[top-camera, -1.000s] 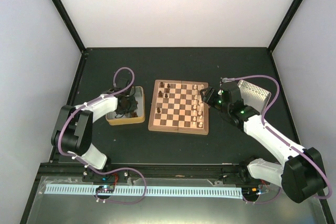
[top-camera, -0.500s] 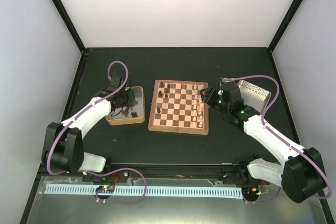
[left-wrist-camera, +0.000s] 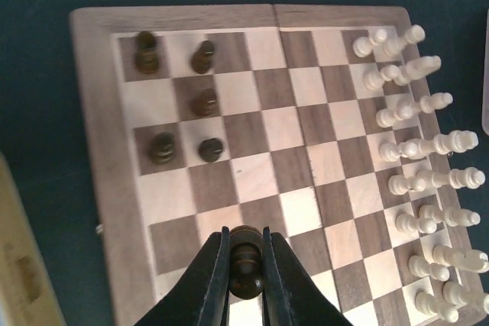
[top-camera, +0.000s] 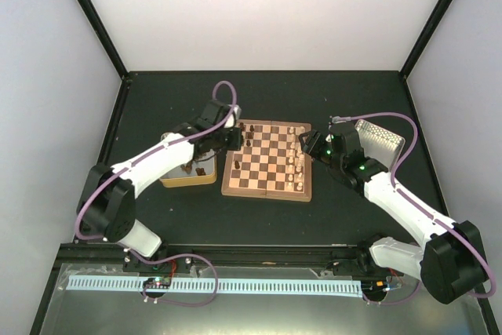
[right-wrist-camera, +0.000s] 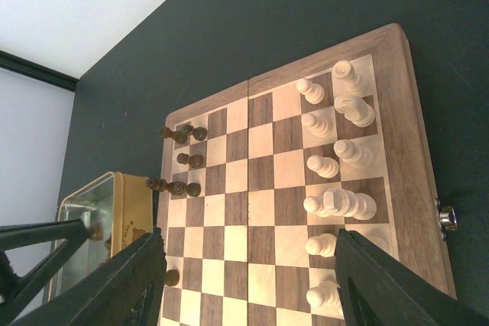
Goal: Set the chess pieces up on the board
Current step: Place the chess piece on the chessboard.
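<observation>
The board (top-camera: 267, 192) lies mid-table. Several dark brown chess pieces (left-wrist-camera: 204, 102) stand near its left edge, and a double row of pale cream pieces (left-wrist-camera: 428, 146) lines its right edge. My left gripper (left-wrist-camera: 246, 269) is shut on a dark brown pawn (left-wrist-camera: 246, 243), held over the squares at the board's near-left part. In the top view, that gripper (top-camera: 234, 137) hangs above the board's left rim. My right gripper (right-wrist-camera: 252, 288) is open and empty, and hovers over the cream side (right-wrist-camera: 336, 166) of the board. It shows in the top view as well, with the gripper (top-camera: 306, 145) by the right rim.
A yellowish tin (top-camera: 188, 176) with a few dark pieces in it sits just left of the board. A silvery perforated tray (top-camera: 383, 139) lies right of the board, behind the right arm. Black frame posts rise at the table's corners.
My left arm has swung from the tin to the right, out over the board's left side, carrying the dark pawn. The right arm has not moved.
</observation>
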Controlling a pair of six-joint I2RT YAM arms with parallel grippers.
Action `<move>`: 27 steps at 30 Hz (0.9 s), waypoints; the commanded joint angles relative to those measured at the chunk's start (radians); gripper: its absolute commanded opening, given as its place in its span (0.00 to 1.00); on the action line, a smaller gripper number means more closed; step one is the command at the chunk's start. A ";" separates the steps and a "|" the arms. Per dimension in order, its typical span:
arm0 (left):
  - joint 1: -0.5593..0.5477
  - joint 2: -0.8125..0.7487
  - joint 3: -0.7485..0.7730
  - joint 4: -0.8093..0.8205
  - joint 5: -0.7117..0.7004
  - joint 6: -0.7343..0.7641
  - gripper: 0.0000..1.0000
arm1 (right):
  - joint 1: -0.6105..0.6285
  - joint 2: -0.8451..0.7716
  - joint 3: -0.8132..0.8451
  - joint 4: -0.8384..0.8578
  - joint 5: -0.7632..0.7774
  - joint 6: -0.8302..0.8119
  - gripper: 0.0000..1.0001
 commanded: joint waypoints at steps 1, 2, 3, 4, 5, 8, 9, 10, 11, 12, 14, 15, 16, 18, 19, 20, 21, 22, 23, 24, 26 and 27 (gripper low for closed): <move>-0.072 0.103 0.100 -0.049 -0.106 0.033 0.07 | -0.006 -0.023 -0.007 0.017 0.013 0.002 0.62; -0.084 0.129 0.114 -0.059 -0.114 0.032 0.07 | -0.006 -0.026 -0.008 0.015 0.015 0.001 0.62; -0.093 0.155 0.130 -0.072 -0.119 0.030 0.07 | -0.006 -0.028 -0.009 0.013 0.016 0.000 0.62; -0.101 0.179 0.147 -0.083 -0.126 0.027 0.07 | -0.006 -0.031 -0.010 0.012 0.019 -0.001 0.62; -0.107 0.204 0.160 -0.090 -0.133 0.025 0.07 | -0.005 -0.032 -0.012 0.012 0.020 -0.001 0.62; -0.122 0.264 0.191 -0.098 -0.138 0.018 0.07 | -0.005 -0.036 -0.016 0.011 0.023 -0.001 0.62; -0.125 0.279 0.202 -0.102 -0.141 0.016 0.07 | -0.006 -0.037 -0.017 0.010 0.023 -0.002 0.62; -0.127 0.293 0.209 -0.103 -0.145 0.014 0.07 | -0.006 -0.038 -0.017 0.008 0.024 -0.002 0.62; -0.128 0.306 0.214 -0.107 -0.154 0.011 0.07 | -0.006 -0.037 -0.017 0.008 0.024 -0.001 0.62; -0.128 0.317 0.222 -0.112 -0.159 0.008 0.07 | -0.006 -0.039 -0.017 0.006 0.026 -0.002 0.62; -0.128 0.340 0.234 -0.120 -0.172 0.009 0.07 | -0.005 -0.039 -0.018 0.007 0.027 -0.003 0.62; -0.127 0.349 0.241 -0.127 -0.181 0.007 0.07 | -0.006 -0.040 -0.018 0.006 0.027 -0.003 0.62; -0.128 0.358 0.247 -0.133 -0.189 0.006 0.07 | -0.006 -0.039 -0.018 0.007 0.027 -0.003 0.62; -0.127 0.377 0.258 -0.144 -0.202 0.007 0.08 | -0.006 -0.039 -0.018 0.008 0.027 -0.003 0.62; -0.127 0.385 0.266 -0.153 -0.211 0.005 0.08 | -0.006 -0.039 -0.018 0.009 0.026 -0.003 0.62; -0.128 0.394 0.273 -0.159 -0.215 0.007 0.08 | -0.005 -0.038 -0.017 0.009 0.025 -0.003 0.62; -0.128 0.401 0.280 -0.162 -0.214 0.009 0.08 | -0.006 -0.038 -0.017 0.008 0.026 -0.003 0.62; -0.128 0.406 0.284 -0.164 -0.214 0.010 0.09 | -0.006 -0.038 -0.017 0.009 0.026 -0.004 0.62; -0.127 0.410 0.286 -0.164 -0.214 0.012 0.09 | -0.006 -0.038 -0.017 0.008 0.026 -0.003 0.62; -0.127 0.413 0.288 -0.163 -0.214 0.013 0.09 | -0.006 -0.039 -0.017 0.008 0.028 -0.003 0.62; -0.128 0.419 0.290 -0.163 -0.215 0.015 0.09 | -0.007 -0.039 -0.017 0.005 0.028 -0.003 0.62; -0.128 0.422 0.291 -0.165 -0.214 0.016 0.09 | -0.006 -0.039 -0.017 0.005 0.028 -0.003 0.62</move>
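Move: The left hand holds a dark pawn; its empty square, fourth from the far edge in the pawn file, lies about 4 cm right, 3 cm ahead and 11 cm below. One square beyond it stands the nearest dark pawn, 6 cm ahead of the hand and 4 cm right; the tall dark piece is 5 cm ahead and 1 cm right, both about 10 cm below. From the idle right hand the square is roughly 17 cm left, 1 cm back and 14 cm below. The left hand lowers its pinched dark pawn about 9 cm, also rightward, towards the empty square, wrist steepening. ##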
